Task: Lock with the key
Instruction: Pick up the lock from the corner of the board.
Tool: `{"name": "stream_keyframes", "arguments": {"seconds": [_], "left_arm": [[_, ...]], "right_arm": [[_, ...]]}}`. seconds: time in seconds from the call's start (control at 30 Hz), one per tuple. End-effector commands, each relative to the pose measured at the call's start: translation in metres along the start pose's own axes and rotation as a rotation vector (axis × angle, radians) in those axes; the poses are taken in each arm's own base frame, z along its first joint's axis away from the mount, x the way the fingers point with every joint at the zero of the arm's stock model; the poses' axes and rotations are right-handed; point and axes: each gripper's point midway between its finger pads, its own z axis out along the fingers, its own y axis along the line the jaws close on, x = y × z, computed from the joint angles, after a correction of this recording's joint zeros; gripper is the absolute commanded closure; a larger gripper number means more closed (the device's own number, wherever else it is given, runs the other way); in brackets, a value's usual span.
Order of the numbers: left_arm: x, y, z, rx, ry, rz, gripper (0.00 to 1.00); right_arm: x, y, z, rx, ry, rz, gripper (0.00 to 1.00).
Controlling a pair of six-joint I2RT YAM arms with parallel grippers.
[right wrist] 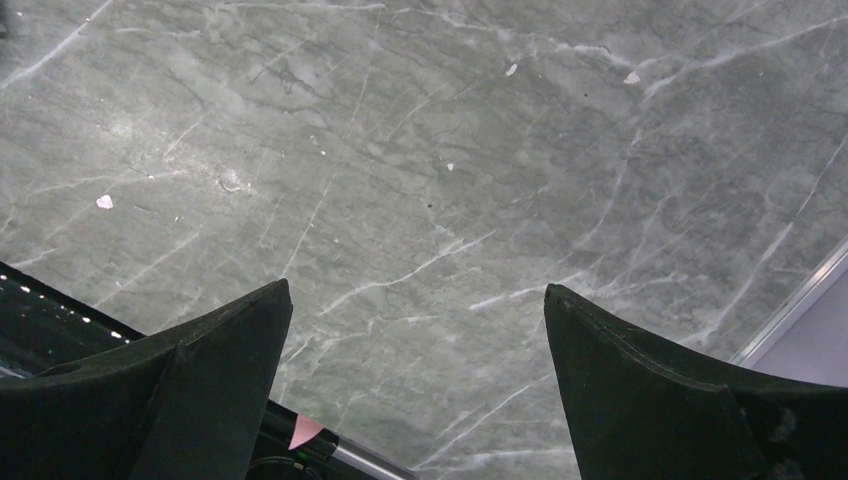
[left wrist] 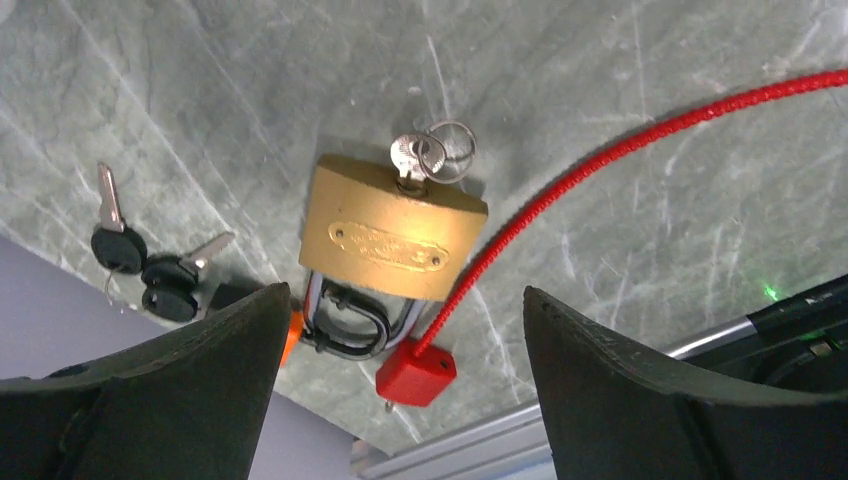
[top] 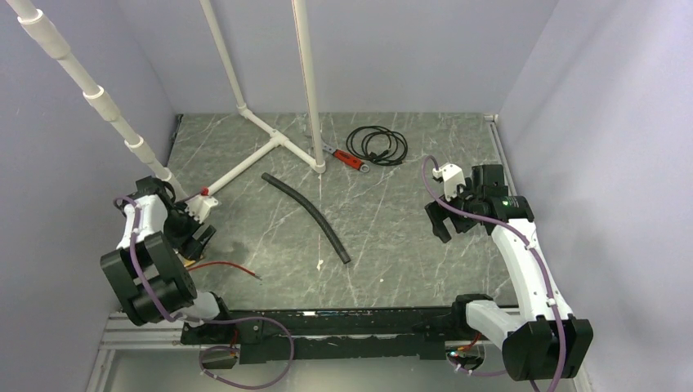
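A brass padlock (left wrist: 392,235) lies on the marble table, with a silver key (left wrist: 412,158) and its ring in the keyhole. Black loops pass through its shackle (left wrist: 350,320). A red cable (left wrist: 620,150) ends in a red block (left wrist: 416,373) beside the shackle. My left gripper (left wrist: 405,293) is open and hovers above the padlock, empty; in the top view it (top: 198,237) is at the table's left edge and hides the padlock. My right gripper (top: 445,220) is open and empty over bare table at the right, as the right wrist view (right wrist: 415,290) shows.
Two spare black-headed keys (left wrist: 140,260) lie left of the padlock. A black hose (top: 306,215) lies mid-table. A coiled black cable (top: 376,145), a red-handled tool (top: 347,158) and a white pipe frame (top: 274,143) are at the back. The red cable (top: 229,266) trails right.
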Motion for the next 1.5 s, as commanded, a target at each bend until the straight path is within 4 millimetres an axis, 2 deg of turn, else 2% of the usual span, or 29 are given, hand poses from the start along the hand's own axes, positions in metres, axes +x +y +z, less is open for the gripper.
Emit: {"name": "stream_keyframes", "arguments": {"seconds": [0.0, 0.17, 0.33, 0.57, 0.7, 0.83, 0.93, 1.13, 1.33, 1.47], "left_arm": [[-0.011, 0.013, 0.014, 0.004, -0.06, 0.04, 0.1], [-0.006, 0.02, 0.029, 0.015, -0.045, 0.063, 0.11], [0.007, 0.023, 0.048, 0.027, 0.003, 0.095, 0.13], [0.01, 0.016, 0.062, 0.102, 0.01, 0.105, 0.2], [-0.002, 0.003, 0.055, 0.181, -0.039, 0.084, 0.26], [-0.017, -0.009, 0.051, 0.201, -0.058, 0.114, 0.43], [-0.035, -0.021, 0.043, 0.199, -0.084, 0.15, 0.49], [-0.079, -0.045, 0.031, 0.194, -0.149, 0.209, 0.58], [-0.109, -0.07, 0.027, 0.217, -0.182, 0.254, 0.65], [-0.131, -0.085, 0.017, 0.228, -0.229, 0.283, 0.66]], "right_arm": [[-0.008, -0.003, -0.011, 0.032, -0.027, -0.031, 0.0], [-0.006, -0.005, -0.013, 0.045, -0.023, -0.04, 0.0], [-0.004, -0.007, -0.014, 0.061, -0.019, -0.043, 0.0], [-0.002, -0.007, -0.015, 0.072, -0.02, -0.058, 0.0], [-0.003, -0.007, -0.016, 0.071, -0.026, -0.063, 0.0], [-0.004, -0.006, -0.015, 0.068, -0.037, -0.062, 0.0], [-0.006, -0.006, -0.015, 0.07, -0.05, -0.057, 0.0], [-0.014, -0.006, -0.015, 0.064, -0.073, -0.034, 0.0], [-0.021, -0.004, -0.015, 0.047, -0.092, -0.006, 0.0], [-0.027, -0.001, -0.018, 0.037, -0.115, 0.017, 0.0]]}}
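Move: The brass lock, key and ring in its keyhole, lies almost under the open left fingers, about 5 cm below and 1 cm ahead and left. From that hand, the red block sits about 3 cm back and 4 cm left, the orange piece level ahead and some 7 cm left, and the loose keys roughly 4 cm ahead and 8 cm left, all about 5 cm down. From the right hand the lock is some 63 cm left, 3 cm back and 13 cm lower. Straight down about 5 cm with a slight drift forward, the left hand sinks over the lock, and its fingers close from wide to pinch the brass body across its two ends. Keeping that grip, it swings right some 13 cm, away from the red block and loose keys, drawing forward and rising about 3 cm each while turning about 20 degrees clockwise. ##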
